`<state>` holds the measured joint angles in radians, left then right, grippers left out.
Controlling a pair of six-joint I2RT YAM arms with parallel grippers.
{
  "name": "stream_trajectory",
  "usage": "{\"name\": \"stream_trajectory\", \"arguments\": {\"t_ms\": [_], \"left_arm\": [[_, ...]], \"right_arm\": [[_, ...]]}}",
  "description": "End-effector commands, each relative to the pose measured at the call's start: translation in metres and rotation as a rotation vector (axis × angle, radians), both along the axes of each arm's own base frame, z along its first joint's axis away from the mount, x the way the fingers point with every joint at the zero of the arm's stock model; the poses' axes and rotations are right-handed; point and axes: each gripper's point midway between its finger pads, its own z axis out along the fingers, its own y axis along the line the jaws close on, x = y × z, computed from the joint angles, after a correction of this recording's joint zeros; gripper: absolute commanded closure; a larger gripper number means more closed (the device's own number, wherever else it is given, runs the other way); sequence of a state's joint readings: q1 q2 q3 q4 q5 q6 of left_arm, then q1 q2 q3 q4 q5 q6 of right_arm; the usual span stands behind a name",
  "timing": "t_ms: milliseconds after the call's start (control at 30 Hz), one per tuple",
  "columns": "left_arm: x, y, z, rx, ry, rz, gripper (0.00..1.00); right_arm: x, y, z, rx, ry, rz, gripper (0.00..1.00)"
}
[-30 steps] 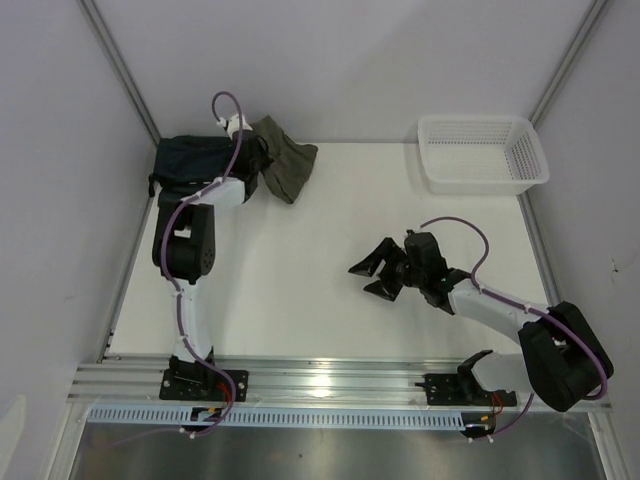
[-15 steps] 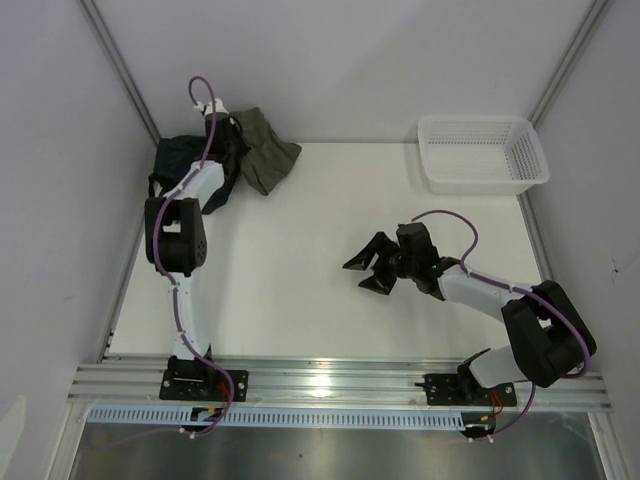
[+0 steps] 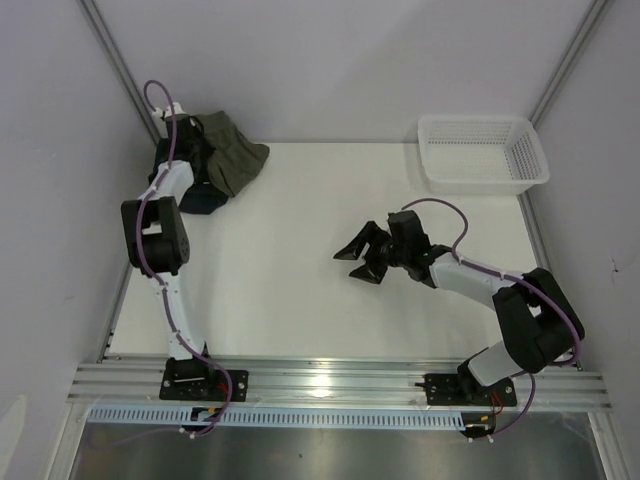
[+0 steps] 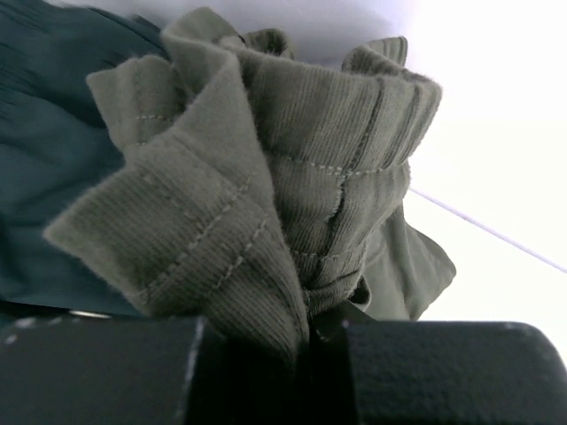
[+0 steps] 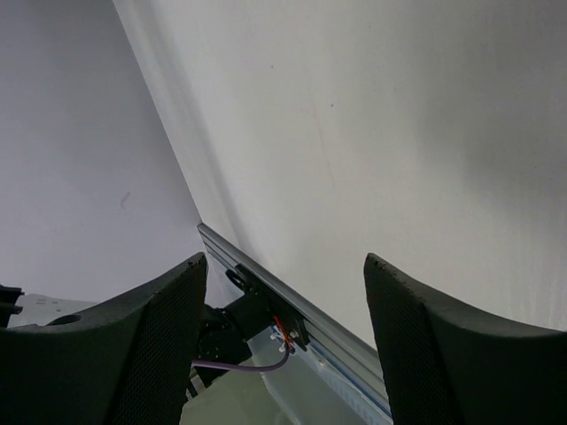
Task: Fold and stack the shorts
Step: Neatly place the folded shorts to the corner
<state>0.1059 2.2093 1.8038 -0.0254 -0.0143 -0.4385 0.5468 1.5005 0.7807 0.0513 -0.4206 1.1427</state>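
The olive-green shorts [image 3: 230, 152] hang bunched from my left gripper [image 3: 200, 150] at the far left corner of the table. They partly lie over a dark teal folded garment [image 3: 180, 175]. In the left wrist view the ribbed olive cloth [image 4: 292, 204] is pinched between my shut jaws, with the teal garment [image 4: 44, 177] behind it. My right gripper [image 3: 358, 255] is open and empty, low over the middle of the table. In the right wrist view its fingers [image 5: 168, 345] stand wide apart with nothing between them.
A white plastic basket [image 3: 482, 152] stands at the far right corner. Grey walls close in on the left, back and right. An aluminium rail [image 3: 330, 378] runs along the near edge by the arm bases.
My left gripper has carried the olive shorts leftward, over the teal garment toward the far left corner. My right gripper has moved a little left and farther from the base, still open.
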Motion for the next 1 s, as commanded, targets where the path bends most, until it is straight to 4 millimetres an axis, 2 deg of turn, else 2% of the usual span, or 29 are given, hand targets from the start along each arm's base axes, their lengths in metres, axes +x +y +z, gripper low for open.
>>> {"name": "stream_trajectory", "arguments": {"t_ms": [0, 67, 233, 267, 333, 367, 433, 467, 533, 567, 633, 667, 833, 933, 967], "left_arm": [[0.011, 0.019, 0.078, -0.036, -0.174, 0.031, 1.00], [0.011, 0.029, 0.090, -0.046, -0.225, 0.049, 1.00], [0.000, 0.053, 0.097, -0.117, -0.284, 0.110, 1.00], [-0.009, 0.053, 0.069, -0.139, -0.239, 0.128, 1.00], [-0.017, 0.067, 0.090, -0.155, -0.347, 0.189, 1.00], [-0.030, 0.066, 0.053, -0.220, -0.308, 0.214, 1.00], [-0.033, 0.071, 0.069, -0.258, -0.400, 0.223, 1.00], [-0.037, 0.072, 0.057, -0.277, -0.386, 0.239, 1.00], [-0.040, 0.078, 0.060, -0.270, -0.414, 0.268, 1.00], [-0.050, 0.079, 0.040, -0.281, -0.383, 0.302, 1.00], [-0.057, 0.088, 0.049, -0.279, -0.444, 0.340, 1.00], [-0.060, 0.089, 0.041, -0.297, -0.434, 0.351, 1.00], [-0.058, 0.096, 0.006, -0.389, -0.351, 0.371, 1.00], [-0.047, 0.092, -0.005, -0.377, -0.297, 0.340, 1.00], [-0.030, 0.091, 0.011, -0.349, -0.313, 0.298, 1.00]], "right_arm": [[0.003, 0.008, 0.010, 0.013, -0.015, 0.028, 0.27], [0.003, 0.008, 0.010, 0.015, -0.014, 0.030, 0.27], [0.002, 0.009, 0.011, 0.016, -0.010, 0.037, 0.27], [0.001, 0.009, 0.010, 0.013, -0.008, 0.040, 0.27], [0.001, 0.010, 0.010, 0.015, -0.008, 0.040, 0.27], [0.002, 0.010, 0.009, 0.014, -0.007, 0.039, 0.27], [0.001, 0.010, 0.008, 0.016, -0.003, 0.042, 0.27], [0.001, 0.011, 0.008, 0.018, -0.003, 0.043, 0.27], [0.000, 0.011, 0.009, 0.019, -0.004, 0.045, 0.27], [-0.001, 0.010, 0.009, 0.018, -0.003, 0.045, 0.27], [-0.002, 0.010, 0.009, 0.018, -0.004, 0.046, 0.27], [-0.001, 0.010, 0.009, 0.018, -0.003, 0.046, 0.27], [-0.001, 0.011, 0.009, 0.026, -0.003, 0.050, 0.27], [-0.001, 0.013, 0.009, 0.029, -0.002, 0.055, 0.27], [-0.002, 0.012, 0.008, 0.028, 0.000, 0.055, 0.27]]}}
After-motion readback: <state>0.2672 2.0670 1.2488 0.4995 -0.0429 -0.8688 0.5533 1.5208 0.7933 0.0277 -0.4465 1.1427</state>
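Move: The left hand already grips the bunched olive shorts. Their stacking place, the folded dark shorts, lies about 5 cm to its left, some 2 cm back and 13 cm below. The table's far left corner is about 20 cm to that hand's left, 11 cm ahead and 14 cm below. From the idle right hand, the dark shorts lie roughly 34 cm ahead, 46 cm left and 10 cm lower. Still pinching the olive shorts, the left hand swings left 8 cm over the dark shorts, then draws back, sinking. ##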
